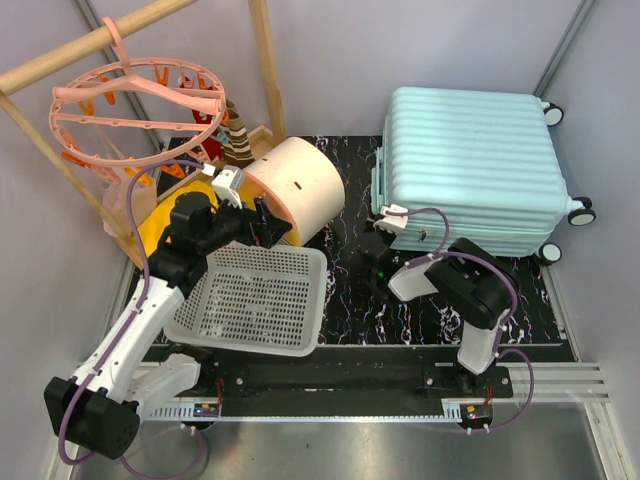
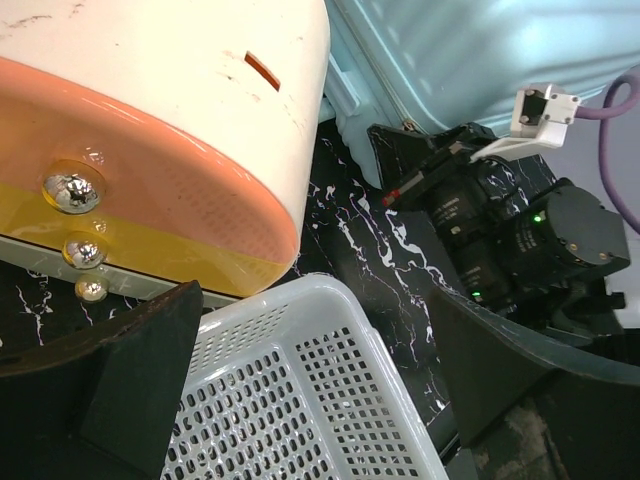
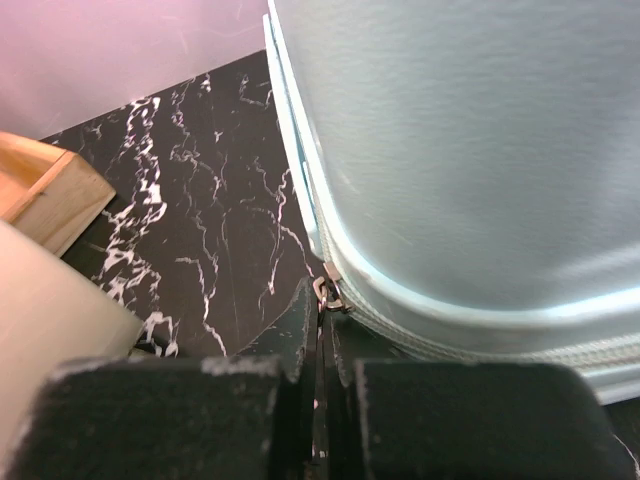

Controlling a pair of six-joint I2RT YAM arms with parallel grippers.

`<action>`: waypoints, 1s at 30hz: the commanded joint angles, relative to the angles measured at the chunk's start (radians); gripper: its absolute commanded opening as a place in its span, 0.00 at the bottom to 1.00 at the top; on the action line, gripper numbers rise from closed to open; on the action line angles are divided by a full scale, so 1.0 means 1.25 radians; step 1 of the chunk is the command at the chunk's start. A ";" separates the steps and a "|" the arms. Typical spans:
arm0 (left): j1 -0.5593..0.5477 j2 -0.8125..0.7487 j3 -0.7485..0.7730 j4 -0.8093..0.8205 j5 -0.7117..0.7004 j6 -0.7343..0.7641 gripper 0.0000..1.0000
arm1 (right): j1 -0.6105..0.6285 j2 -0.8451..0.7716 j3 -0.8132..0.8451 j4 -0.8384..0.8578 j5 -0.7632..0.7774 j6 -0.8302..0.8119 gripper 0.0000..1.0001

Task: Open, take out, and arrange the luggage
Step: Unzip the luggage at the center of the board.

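The luggage [image 1: 470, 170] lies flat and closed on the black marbled mat, a pale mint ribbed hard shell at the back right. My right gripper [image 1: 378, 245] is at its near-left corner. In the right wrist view the fingers [image 3: 305, 320] are pressed together on the metal zipper pull [image 3: 328, 292] at the rounded corner of the luggage [image 3: 460, 150]. My left gripper [image 1: 265, 222] hovers open over the far edge of the white basket [image 1: 250, 295]. In the left wrist view its jaws [image 2: 315, 330] stand wide with nothing between them.
A cream-and-orange drawer box [image 1: 300, 180] sits left of the luggage, close to the left gripper. A pink hanger rack [image 1: 135, 100] hangs from wooden poles at the back left. The basket's rim [image 2: 330, 290] lies just under the left jaws. Grey walls close in both sides.
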 commanded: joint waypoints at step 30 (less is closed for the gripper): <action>-0.149 0.029 0.012 0.059 -0.048 0.066 0.99 | -0.139 -0.586 0.120 -0.733 -0.427 0.018 1.00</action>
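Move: The right fingers are already shut on the luggage's zip pull, at its near left corner. From this hand the luggage's middle lies about 13 cm ahead and 19 cm to the right, roughly level, and the white-and-orange box some 9 cm ahead and 16 cm to the left. From the left hand the zip pull is roughly 11 cm ahead, 23 cm right and 15 cm below. Still pinching the zip pull, the right hand draws it about 4 cm forward and 2 cm left along the luggage's corner, rolling left side down some 10 degrees, then opens wide and lets go. It backs off left, climbs steeply to some 19 cm above its start, and swings right above the luggage's near left part, while the left hand drifts slightly right. ##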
